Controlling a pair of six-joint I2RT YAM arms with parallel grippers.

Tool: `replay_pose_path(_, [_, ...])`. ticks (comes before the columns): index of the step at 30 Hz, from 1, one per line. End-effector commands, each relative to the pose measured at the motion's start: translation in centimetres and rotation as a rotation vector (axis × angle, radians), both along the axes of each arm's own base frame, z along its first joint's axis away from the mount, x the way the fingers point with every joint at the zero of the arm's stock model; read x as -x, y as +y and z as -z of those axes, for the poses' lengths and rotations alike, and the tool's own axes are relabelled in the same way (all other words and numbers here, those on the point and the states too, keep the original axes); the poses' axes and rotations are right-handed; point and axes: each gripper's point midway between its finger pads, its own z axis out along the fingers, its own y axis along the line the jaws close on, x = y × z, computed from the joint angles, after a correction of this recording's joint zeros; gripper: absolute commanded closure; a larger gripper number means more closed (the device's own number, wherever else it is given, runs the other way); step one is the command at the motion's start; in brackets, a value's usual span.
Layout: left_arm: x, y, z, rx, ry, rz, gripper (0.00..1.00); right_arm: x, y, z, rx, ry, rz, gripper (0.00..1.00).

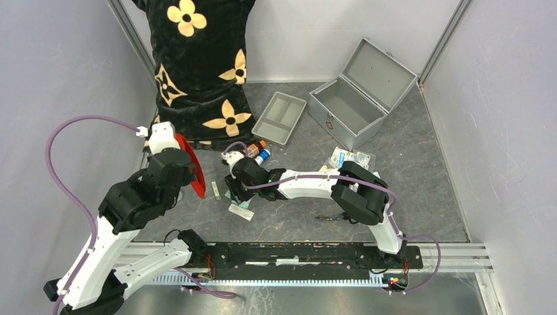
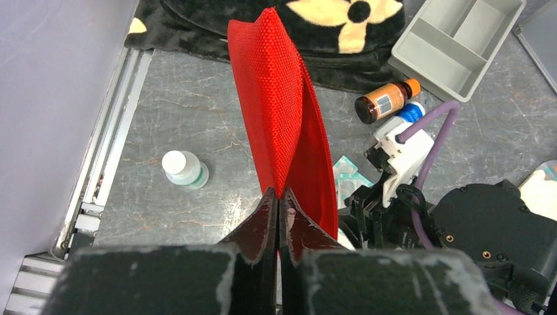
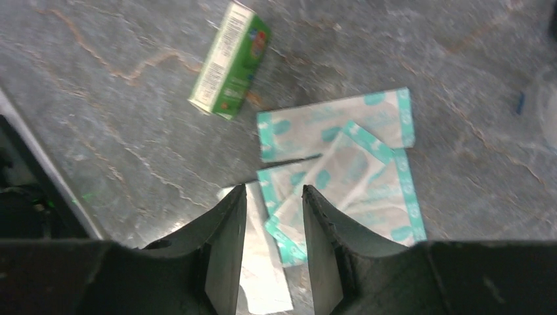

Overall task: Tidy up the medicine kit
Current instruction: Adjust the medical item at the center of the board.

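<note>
The medicine kit, a silver-grey metal case, stands at the back right with its lid open and nothing visible inside. My left gripper is shut on the lower edge of a flat red pouch, which it holds upright above the table at the left. My right gripper is open, low over a small pile of teal-and-white sachets and a white packet. A corner of the sachets lies under the gap between its fingers. In the top view the right gripper is left of the table's middle.
A grey divided tray lies left of the case. An orange bottle and a blue-capped bottle lie near the right wrist. There is a small green box, a white bottle, more packets and a black flowered bag.
</note>
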Motion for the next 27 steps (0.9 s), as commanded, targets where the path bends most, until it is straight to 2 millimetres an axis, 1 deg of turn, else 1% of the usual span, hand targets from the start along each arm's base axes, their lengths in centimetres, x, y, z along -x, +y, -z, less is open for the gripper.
replay_pose_path(1, [-0.1,0.2,-1.5,0.012,-0.055,0.006,0.98,0.2,3.2,-3.0,-0.137,-0.071,-0.075,0.59])
replay_pose_path(5, [-0.1,0.2,-1.4,0.012,-0.054,0.007,0.98,-0.6,3.9,-3.1,-0.153,-0.081,-0.036,0.65])
replay_pose_path(11, [-0.1,0.1,-1.3,0.012,-0.050,0.011,0.98,-2.1,5.5,-2.0,-0.135,-0.081,0.012,0.79])
replay_pose_path(16, [-0.1,0.0,-1.3,0.013,-0.050,0.017,0.98,-3.1,6.0,-0.8,-0.108,-0.087,0.048,0.88])
replay_pose_path(18, [-0.1,0.0,-1.3,0.013,-0.047,0.020,0.98,-3.3,5.9,-0.1,-0.094,-0.078,0.054,0.89])
replay_pose_path(22, [-0.2,-0.1,-1.2,0.009,-0.043,0.020,0.98,-2.8,5.9,1.1,-0.082,-0.054,0.026,0.91])
replay_pose_path(24, [-0.2,-0.1,-1.2,0.009,-0.043,0.019,0.98,-2.2,4.9,2.2,-0.037,-0.033,0.020,0.91])
replay_pose_path(27, [-0.3,-0.2,-1.1,0.009,-0.041,0.021,0.98,-1.6,3.1,3.1,0.010,-0.022,0.023,0.92])
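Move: Just under the right hand lie the dressing packets, their middle about 2 cm ahead, 1 cm right and 4 cm below. The small green box stands some 3 cm ahead and 7 cm left, the white packet about 3 cm back and 1 cm right, and the blue-capped bottle roughly 12 cm ahead and 6 cm right. From the left hand, high up with the red pouch, the dressing packets are about 4 cm ahead, 14 cm right and 29 cm down. Sliding left about 5 cm and a little forward over the dressing packets, the right hand first lifts slightly, then sinks nearly 4 cm from that peak beside the green box. Its half-open fingers close almost fully on the way, bringing the joined tips down at the packets' left end, close to their surface. ##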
